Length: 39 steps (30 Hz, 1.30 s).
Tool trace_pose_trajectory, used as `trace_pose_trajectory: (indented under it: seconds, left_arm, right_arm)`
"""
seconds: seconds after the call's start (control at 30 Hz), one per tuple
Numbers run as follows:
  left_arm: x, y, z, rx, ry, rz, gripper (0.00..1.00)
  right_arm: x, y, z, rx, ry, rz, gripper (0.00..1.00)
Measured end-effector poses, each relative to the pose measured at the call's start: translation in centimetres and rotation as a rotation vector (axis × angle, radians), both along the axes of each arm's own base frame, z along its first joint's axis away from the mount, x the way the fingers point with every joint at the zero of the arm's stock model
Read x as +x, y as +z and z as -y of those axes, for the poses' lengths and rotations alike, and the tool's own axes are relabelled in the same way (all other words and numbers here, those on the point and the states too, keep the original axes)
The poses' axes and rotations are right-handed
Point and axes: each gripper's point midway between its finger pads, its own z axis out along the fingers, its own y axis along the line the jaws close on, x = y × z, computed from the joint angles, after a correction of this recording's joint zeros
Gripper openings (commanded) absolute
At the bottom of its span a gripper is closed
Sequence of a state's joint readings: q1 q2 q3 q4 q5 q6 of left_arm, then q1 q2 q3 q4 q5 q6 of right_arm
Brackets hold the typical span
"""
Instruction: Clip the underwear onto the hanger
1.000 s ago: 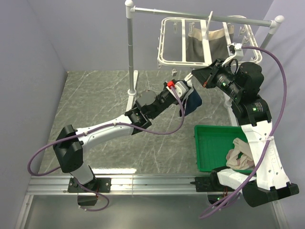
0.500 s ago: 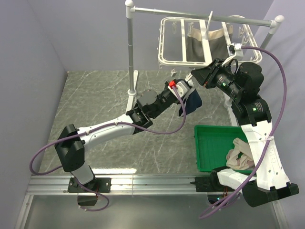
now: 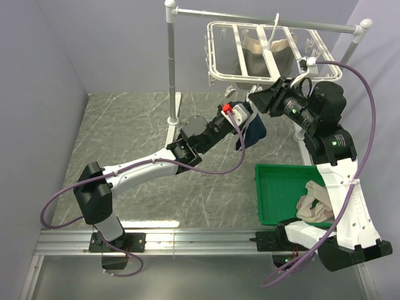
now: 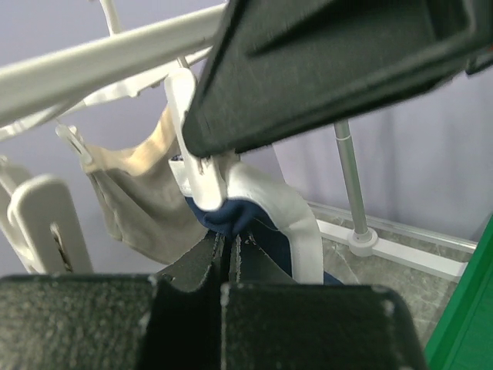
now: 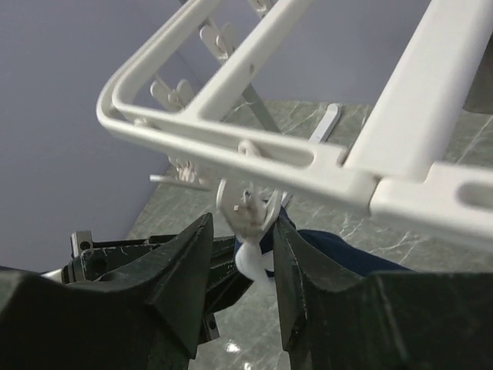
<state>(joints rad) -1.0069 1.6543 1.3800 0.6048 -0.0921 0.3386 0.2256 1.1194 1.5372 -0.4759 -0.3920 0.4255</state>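
Note:
The navy underwear (image 3: pixel 253 129) hangs bunched from my left gripper (image 3: pixel 242 115), which is shut on its top edge (image 4: pixel 229 218) just under the white hanger (image 3: pixel 237 76). A small white clip (image 4: pixel 192 166) on the hanger's near rail meets that edge beside the white waistband (image 4: pixel 289 220). My right gripper (image 3: pixel 255 100) is open. Its black fingers (image 5: pixel 189 258) stand on either side of the same clip (image 5: pixel 248 210), the right one close against it. Navy cloth (image 5: pixel 347 247) shows behind them. Whether the clip bites the fabric I cannot tell.
An olive-grey garment with a beige band (image 3: pixel 259 56) hangs inside the hanger. The hanger is hooked on a grey crossbar (image 3: pixel 250 19) of a white pole stand (image 3: pixel 170 69). A green tray (image 3: pixel 275 187) at the right holds a beige cloth (image 3: pixel 315 206).
My right gripper has gone from shut on the clip to open around it. The hanger's frame has tilted and risen. My left gripper stays shut on the underwear, barely shifted.

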Motion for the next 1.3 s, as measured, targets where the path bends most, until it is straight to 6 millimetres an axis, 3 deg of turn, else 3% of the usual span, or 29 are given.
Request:
trace_pose_trajectory:
  seconds: [0.17,0.3,0.43,0.77,1.3]
  left_arm:
    - [-0.1,1.0,0.0,-0.018,-0.002,0.010,0.00]
    - [-0.1,1.0,0.0,-0.019,-0.003,0.009,0.02]
    - [-0.1,0.9,0.0,-0.019,-0.005,0.001,0.16]
    - [-0.5,-0.9,0.2,0.014,-0.035,-0.079,0.48]
    - [-2.6,-3.3,-2.5,0.086,-0.048,-0.195,0.55]
  right_arm:
    - [-0.3,-0.5,-0.2,-0.004,0.014,-0.024,0.48]
    - [-0.5,-0.4,-0.2,-0.005,0.018,-0.024,0.58]
    - [-0.9,-0.1,-0.1,-0.011,0.020,-0.015,0.67]
    - [-3.3,0.2,0.7,-0.066,0.026,0.018,0.75]
    - [-7.8,0.4,3.3,-0.172,-0.030,0.106,0.77]
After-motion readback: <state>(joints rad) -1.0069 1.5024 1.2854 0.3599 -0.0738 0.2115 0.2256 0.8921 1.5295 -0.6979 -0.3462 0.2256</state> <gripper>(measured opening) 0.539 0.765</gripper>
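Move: The hanger clip stands between the right hand's parted fingertips, only some 1 cm ahead and 1 cm to the left, at about the same height; the hanger's front rail runs about 4 cm above it and 1 cm farther out. The grey cloth hangs roughly 13 cm ahead and 2 cm to the right of the right hand, slightly above. From the left hand, which pinches the underwear's waistband, the clip is about 2 cm ahead, 2 cm to the right and 3 cm up. Back and a little to the right, the right hand draws off the clip by about 8 cm, its already half-open fingers spreading wider and its left side rolling down some 10 degrees. The left hand lifts the pinched waistband about 1 cm towards the clip, then opens, lets go and backs out downward, rearward and to the left, tipping down about 10 degrees. ##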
